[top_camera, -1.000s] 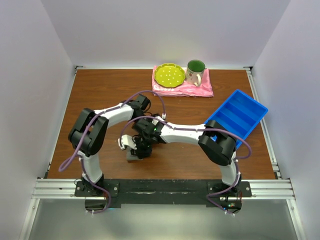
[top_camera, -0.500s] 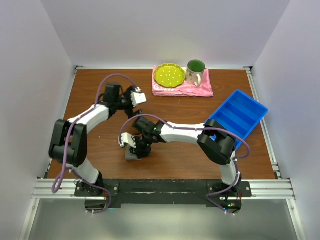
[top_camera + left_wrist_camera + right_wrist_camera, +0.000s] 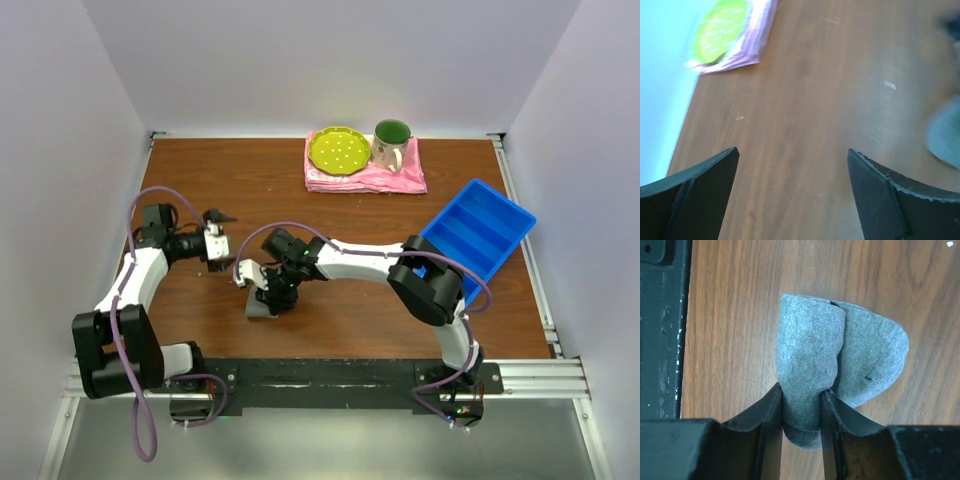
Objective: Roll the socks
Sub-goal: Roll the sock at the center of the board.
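The socks (image 3: pixel 840 355) are a grey knitted bundle, folded over on itself, lying on the wooden table near its front edge (image 3: pixel 262 308). My right gripper (image 3: pixel 802 394) is shut on the near part of the bundle, one finger pressing each side. From above, that gripper (image 3: pixel 272 293) stands over the socks. My left gripper (image 3: pixel 221 241) hovers to the left of the socks, apart from them. It is open (image 3: pixel 792 152) with only bare wood between its fingers. A blurred grey patch (image 3: pixel 945 134) at the right edge of the left wrist view may be the socks.
A pink cloth (image 3: pixel 402 181) lies at the back of the table with a green plate (image 3: pixel 338 150) and a green-lined mug (image 3: pixel 391 143) on it. A blue bin (image 3: pixel 475 232) sits tilted at the right. White walls enclose the table.
My left arm has pulled away from the socks, swinging back and then out to the left, and its jaws have opened. The right gripper has stayed shut on the socks.
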Controlling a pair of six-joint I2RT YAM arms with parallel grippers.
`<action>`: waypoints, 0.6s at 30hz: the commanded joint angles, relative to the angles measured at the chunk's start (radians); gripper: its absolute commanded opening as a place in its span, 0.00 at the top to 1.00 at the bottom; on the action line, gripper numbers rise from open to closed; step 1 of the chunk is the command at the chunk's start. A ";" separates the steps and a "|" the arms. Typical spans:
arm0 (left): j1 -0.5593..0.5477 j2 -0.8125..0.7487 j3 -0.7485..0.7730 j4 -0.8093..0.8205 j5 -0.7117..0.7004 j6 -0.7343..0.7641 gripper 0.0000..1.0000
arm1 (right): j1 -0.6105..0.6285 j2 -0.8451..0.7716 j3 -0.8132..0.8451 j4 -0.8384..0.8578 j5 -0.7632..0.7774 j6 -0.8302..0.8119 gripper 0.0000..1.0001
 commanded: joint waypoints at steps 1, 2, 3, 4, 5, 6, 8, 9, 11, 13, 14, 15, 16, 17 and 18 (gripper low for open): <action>0.025 0.055 -0.009 -0.577 0.155 0.715 0.07 | -0.017 0.092 -0.006 -0.069 0.068 0.003 1.00; 0.026 0.075 -0.023 -0.666 0.149 0.841 0.08 | -0.022 0.095 -0.003 -0.072 0.065 0.006 1.00; 0.025 0.079 -0.032 -0.702 0.141 0.902 0.08 | -0.025 0.097 0.002 -0.074 0.059 0.005 1.00; 0.025 0.082 -0.046 -0.728 0.123 0.953 0.08 | -0.028 0.101 0.011 -0.081 0.054 0.006 1.00; 0.026 0.073 -0.079 -0.742 0.117 1.011 0.07 | -0.036 0.107 0.017 -0.086 0.048 0.011 1.00; 0.026 0.066 -0.095 -0.733 0.105 1.013 0.07 | -0.039 0.112 0.023 -0.090 0.042 0.012 1.00; 0.026 0.033 -0.147 -0.704 0.063 1.031 0.06 | -0.051 0.123 0.042 -0.101 0.035 0.017 1.00; 0.026 0.017 -0.162 -0.689 0.051 1.030 0.06 | -0.054 0.130 0.046 -0.104 0.034 0.017 1.00; 0.023 -0.012 -0.194 -0.661 0.011 1.022 0.05 | -0.059 0.133 0.056 -0.104 0.031 0.019 1.00; 0.020 -0.017 -0.202 -0.661 -0.013 1.024 0.04 | -0.060 0.138 0.065 -0.106 0.028 0.020 1.00; 0.016 -0.012 -0.205 -0.678 -0.023 1.046 0.04 | -0.060 0.140 0.066 -0.106 0.026 0.023 1.00; 0.014 -0.006 -0.205 -0.684 -0.030 1.057 0.04 | -0.060 0.141 0.068 -0.106 0.028 0.023 1.00; 0.011 -0.003 -0.205 -0.688 -0.036 1.064 0.04 | -0.060 0.147 0.073 -0.107 0.026 0.025 1.00; 0.007 0.003 -0.211 -0.696 -0.041 1.083 0.04 | -0.060 0.150 0.076 -0.107 0.023 0.026 1.00; 0.005 0.005 -0.216 -0.687 -0.044 1.088 0.04 | -0.060 0.150 0.079 -0.109 0.023 0.028 1.00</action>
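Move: The half-rolled sock sits pinched in the right gripper, its middle about 2 cm left of that hand's point, 1 cm back and 1 cm lower. From the open left hand, the sock lies about 14 cm back, 8 cm to the right and 12 cm below, with the right gripper some 2 cm to the right of the sock. The green plate is far off, roughly 21 cm ahead of the left hand and 25 cm to its right. The sock stays pinched in the right gripper, which holds nearly still and tilts only slightly. Towards its free side the left hand sweeps back about 15 cm while sinking some 8 cm, drifting slightly right and easing off at the end. Its fingers stay wide open as they swing clockwise to point almost straight right and tip further down, facing the roll; contact can't be seen. ##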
